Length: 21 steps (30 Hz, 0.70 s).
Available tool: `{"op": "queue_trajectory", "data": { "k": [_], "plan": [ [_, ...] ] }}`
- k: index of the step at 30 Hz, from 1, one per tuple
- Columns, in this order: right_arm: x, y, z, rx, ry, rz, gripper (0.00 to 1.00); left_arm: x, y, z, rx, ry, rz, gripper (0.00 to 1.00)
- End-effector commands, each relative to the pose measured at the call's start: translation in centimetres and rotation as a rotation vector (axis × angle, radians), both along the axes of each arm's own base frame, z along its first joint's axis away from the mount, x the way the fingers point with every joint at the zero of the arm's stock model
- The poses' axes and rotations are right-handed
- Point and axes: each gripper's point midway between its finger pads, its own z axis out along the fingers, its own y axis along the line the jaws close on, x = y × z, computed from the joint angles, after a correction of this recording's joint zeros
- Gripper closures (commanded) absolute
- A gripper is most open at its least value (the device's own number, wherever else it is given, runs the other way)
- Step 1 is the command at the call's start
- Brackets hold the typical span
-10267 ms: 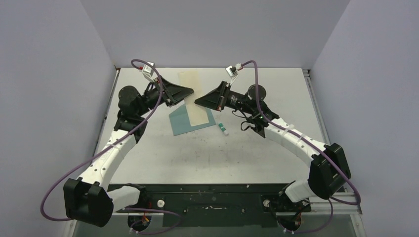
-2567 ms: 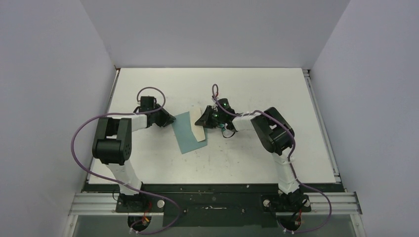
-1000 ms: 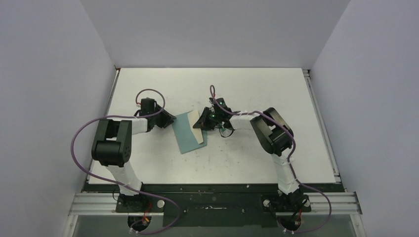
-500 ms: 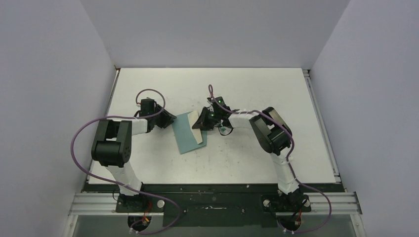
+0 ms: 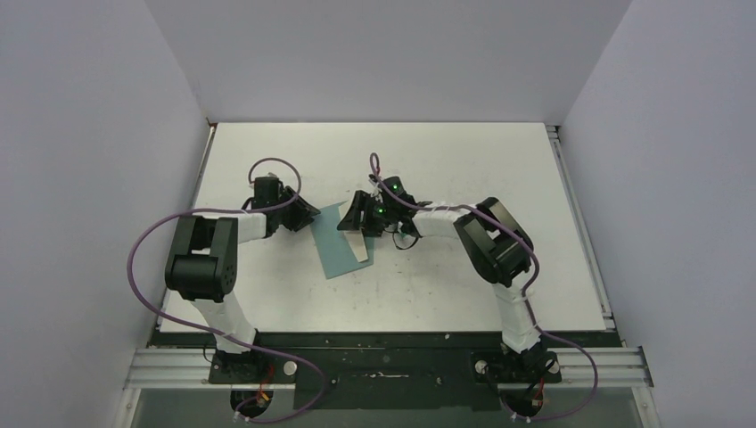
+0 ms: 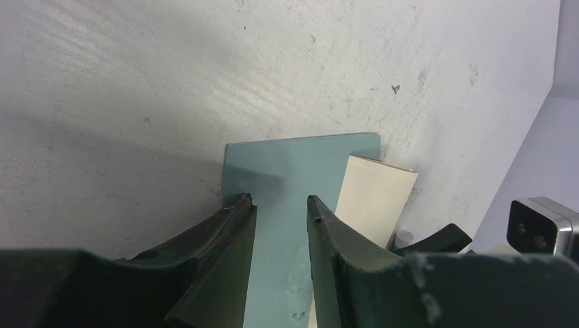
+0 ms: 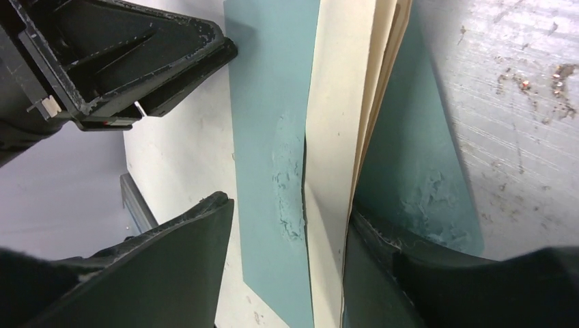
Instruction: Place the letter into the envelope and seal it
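The teal envelope (image 5: 333, 244) lies flat mid-table, tilted. The cream folded letter (image 5: 359, 248) sits partly inside it, a strip showing along its right side. In the right wrist view the letter (image 7: 341, 102) lies between the envelope's front (image 7: 266, 102) and its flap (image 7: 410, 157). My right gripper (image 7: 287, 222) is open, its jaws wide apart over the letter and envelope, one finger (image 7: 382, 253) at the letter's edge. My left gripper (image 6: 278, 201) is low at the envelope's left edge (image 6: 300, 157), its jaws narrowly apart with nothing between them.
A small white cylinder end (image 6: 404, 236) shows beside the letter (image 6: 374, 198), near the right gripper. The left gripper's black body (image 7: 130, 61) sits close across the envelope from the right one. Grey walls enclose the table (image 5: 464, 160) on three sides.
My right gripper has gone from shut to open and moved down over the envelope. Less of the letter shows than before. The left gripper's jaws have widened slightly.
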Motion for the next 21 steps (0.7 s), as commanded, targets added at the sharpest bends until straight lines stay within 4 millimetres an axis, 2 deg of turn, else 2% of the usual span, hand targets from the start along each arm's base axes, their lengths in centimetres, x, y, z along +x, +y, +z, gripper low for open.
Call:
{"op": "queue_trajectory", "data": {
  "k": [1, 5, 12, 15, 19, 21],
  "plan": [
    [0.3, -2.9, -3.0, -0.118, -0.061, -0.043, 0.42, -2.0, 0.2, -2.1, 0.064, 0.094, -0.071, 0.67],
    [2.4, -2.9, -2.8, -0.041, -0.113, -0.092, 0.45, -2.0, 0.2, -2.3, 0.065, 0.089, -0.076, 0.67],
    [4.9, -3.6, -2.8, 0.000, -0.144, -0.184, 0.64, -2.0, 0.1, -2.8, 0.067, 0.090, -0.087, 0.67],
    [5.3, -3.3, -3.1, 0.010, -0.143, -0.190, 0.75, -1.8, 0.1, -2.8, 0.067, 0.088, -0.091, 0.67],
    [5.4, -3.2, -3.7, 0.000, -0.115, -0.195, 0.94, -1.5, 0.0, -2.6, 0.067, 0.081, -0.098, 0.67],
    [5.2, -3.3, -4.2, -0.027, -0.083, -0.183, 0.95, -1.3, 0.0, -2.5, 0.066, 0.074, -0.100, 0.67]
  ]
}}
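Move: The folded letter's middle lies almost directly under the right hand, about 2 cm below, with the open fingers around its right-hand side. The envelope beneath it is centred some 2 cm back and 2 cm left of the right hand; the glue stick is about 11 cm to that hand's right and 1 cm back. From the left hand, resting at the envelope's far left corner, the letter's middle is roughly 8 cm right and 4 cm back. Right hand sweeps about 5 cm forward and slightly right, closing on the letter's right edge; left stays at the corner. ##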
